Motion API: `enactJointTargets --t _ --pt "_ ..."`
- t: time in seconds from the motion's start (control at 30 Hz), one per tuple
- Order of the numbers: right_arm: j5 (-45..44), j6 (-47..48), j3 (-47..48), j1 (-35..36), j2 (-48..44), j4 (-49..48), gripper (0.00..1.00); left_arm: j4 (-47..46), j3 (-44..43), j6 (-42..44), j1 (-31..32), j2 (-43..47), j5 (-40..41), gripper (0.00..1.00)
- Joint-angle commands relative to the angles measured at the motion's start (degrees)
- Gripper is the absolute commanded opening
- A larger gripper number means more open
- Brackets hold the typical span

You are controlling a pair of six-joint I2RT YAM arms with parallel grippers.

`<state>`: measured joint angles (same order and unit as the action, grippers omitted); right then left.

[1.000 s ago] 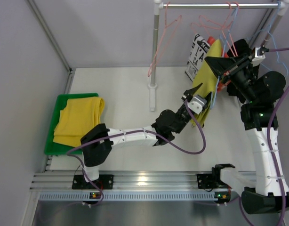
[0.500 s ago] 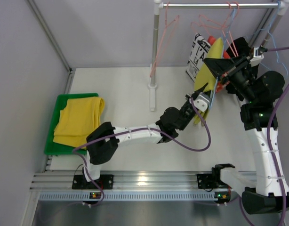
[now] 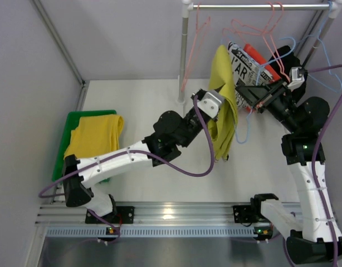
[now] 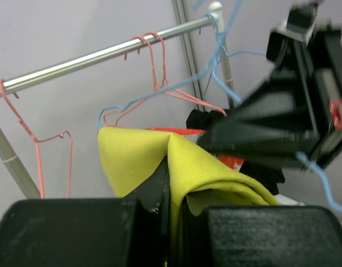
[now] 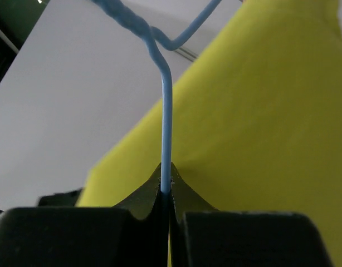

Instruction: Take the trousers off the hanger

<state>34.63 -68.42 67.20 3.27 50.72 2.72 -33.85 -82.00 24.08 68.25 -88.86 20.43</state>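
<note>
The olive-yellow trousers hang in a long fold from my left gripper, which is shut on their top edge; in the left wrist view the cloth is pinched between the fingers. A second, golden yellow pair of trousers lies folded on the green tray. My right gripper is shut on the thin blue hanger, just right of the hanging cloth. The hanger's lower loop shows beside the cloth's right edge; I cannot tell whether it still passes through the fold.
A metal rail at the back carries pink hangers, a black-and-white printed cloth and a red-orange garment. Its upright pole stands close behind the left arm. Walls close in on the left and back.
My left gripper shut on the olive-yellow trousers and swung up and to the left, drawing them away from the right gripper. The right gripper kept its hold on the blue hanger.
</note>
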Motion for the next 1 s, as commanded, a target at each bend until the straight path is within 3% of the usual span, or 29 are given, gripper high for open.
enactJointTargets --t 0.0,0.23,0.6,0.8,0.97 --pt "-0.5 5.6 -2.0 0.4 -1.7 -4.0 0.0 1.9 -9.0 -4.7 -0.2 5.9 -1.3 0.0" --pt "-1.2 9.2 -7.0 0.5 -3.3 -1.1 0.0 6.8 -21.5 -5.9 -0.1 5.0 -4.5 0.0" --pt "0.0 17.9 -11.7 0.6 -6.0 3.7 0.0 7.7 -52.4 1.1 -0.1 -4.4 -5.7 0.0" --pt "0.3 20.0 -13.5 0.6 -6.5 4.7 0.0 2.1 -55.8 12.8 -0.1 -4.3 -6.7 0.0" --pt "0.6 20.9 -12.0 0.6 -6.2 5.2 0.0 -6.0 -55.4 30.7 -0.1 -2.2 -3.8 0.0"
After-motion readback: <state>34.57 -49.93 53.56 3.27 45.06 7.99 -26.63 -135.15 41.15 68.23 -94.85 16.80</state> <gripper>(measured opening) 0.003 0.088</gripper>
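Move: My left hand already has the yellow-green trousers pinched. The green tray they are meant for lies about 52 cm to its left, 5 cm farther out and some 47 cm below. The folded yellow trousers in the tray are roughly 50 cm left, 5 cm ahead and 45 cm down. An empty pink hanger hangs about 17 cm ahead, 6 cm left and 12 cm above. From my right hand, still gripping the blue hanger, the tray is some 61 cm left, 5 cm ahead and 46 cm below. I sweep my left hand up about 30 cm with the yellow-green trousers still pinched, carrying them away from the blue hanger. It also drifts left, faster near the top, some 17 cm in all, and the wrist tips the fingers upward. Meanwhile my shut right hand sinks about 10 cm with the hanger, its fingers tipping down. ##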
